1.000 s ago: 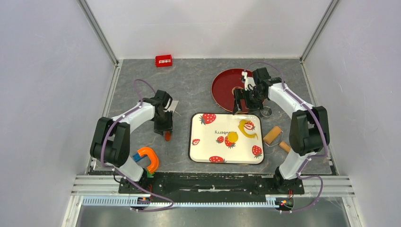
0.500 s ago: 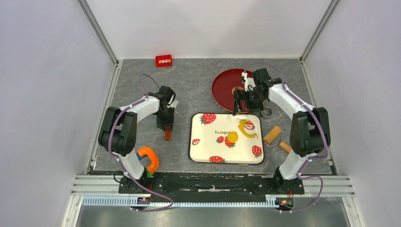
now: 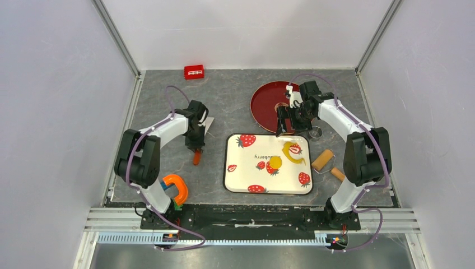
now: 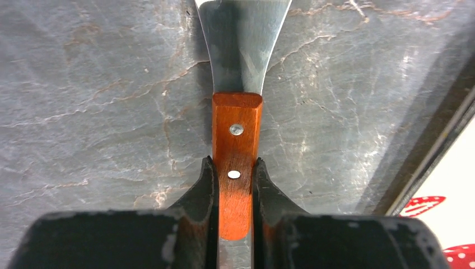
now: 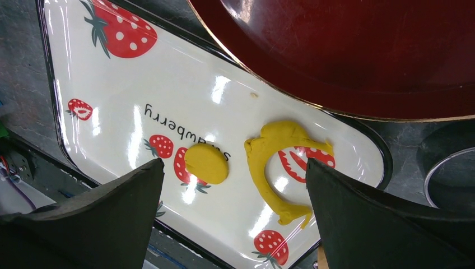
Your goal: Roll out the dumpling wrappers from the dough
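A small round yellow dumpling wrapper lies on the strawberry tray; it also shows in the right wrist view. A ragged curved strip of leftover dough lies to its right. My right gripper is open and empty, above the tray's far edge by the red plate; in its wrist view the wrapper and strip show between the jaws, well below. My left gripper is shut on the orange wooden handle of a metal scraper, low over the table, left of the tray.
A tan wooden roller lies right of the tray. A metal ring cutter sits by the plate. A red block is at the back. An orange clamp is by the left arm's base. Walls close in left and right.
My left arm has swung its elbow and shifted slightly, and the scraper handle has moved a little toward the far side. The right arm, wrapper and dough strip have not moved.
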Controlling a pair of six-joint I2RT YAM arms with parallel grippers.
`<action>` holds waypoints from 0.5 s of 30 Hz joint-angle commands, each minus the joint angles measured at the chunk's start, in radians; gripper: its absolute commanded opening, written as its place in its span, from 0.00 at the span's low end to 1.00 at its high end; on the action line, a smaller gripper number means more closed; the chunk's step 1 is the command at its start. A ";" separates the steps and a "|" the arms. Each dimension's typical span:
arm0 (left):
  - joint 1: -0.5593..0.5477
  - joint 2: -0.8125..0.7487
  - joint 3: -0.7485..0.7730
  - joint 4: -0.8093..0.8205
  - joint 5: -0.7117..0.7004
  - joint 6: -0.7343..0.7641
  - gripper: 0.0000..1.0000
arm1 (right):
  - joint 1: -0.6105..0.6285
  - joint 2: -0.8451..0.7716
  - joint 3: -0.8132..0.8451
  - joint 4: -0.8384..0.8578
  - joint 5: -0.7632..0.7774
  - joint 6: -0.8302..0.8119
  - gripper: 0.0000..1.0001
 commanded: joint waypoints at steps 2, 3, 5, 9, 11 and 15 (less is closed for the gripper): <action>-0.003 -0.168 0.071 0.011 -0.038 0.072 0.02 | 0.005 -0.038 0.055 0.012 -0.007 -0.017 0.98; -0.003 -0.196 0.082 0.017 -0.042 0.085 0.02 | 0.004 -0.041 0.056 0.014 -0.004 -0.014 0.98; -0.003 -0.249 0.092 0.045 -0.045 0.116 0.02 | 0.003 -0.047 0.065 0.013 -0.006 -0.006 0.98; -0.002 -0.330 0.116 0.091 -0.043 0.176 0.02 | 0.003 -0.061 0.098 0.017 -0.009 0.011 0.98; -0.002 -0.355 0.127 0.111 -0.022 0.193 0.02 | 0.003 -0.065 0.119 0.016 -0.015 0.014 0.98; 0.000 -0.375 0.152 0.115 0.108 0.264 0.02 | -0.002 -0.074 0.170 0.015 -0.045 0.040 0.98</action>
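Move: The left gripper already holds the scraper by its handle, just above the table. From it the round dough piece on the strawberry tray lies some 26 cm right, 4 cm back and about level in height; the curved dough strip some 32 cm right and level front to back, the red plate about 29 cm right and 14 cm ahead. From the right gripper the round piece is about 8 cm back, 5 cm left and 8 cm below. Keep the pinch on the scraper handle and raise the left gripper briskly by about 15 cm, going some 5 cm forward as it climbs, and tilt the wrist some 30 degrees so the fingertips and blade swing forward and up. Ease the empty, wide-open right gripper up and slightly forward, away from the dough. ##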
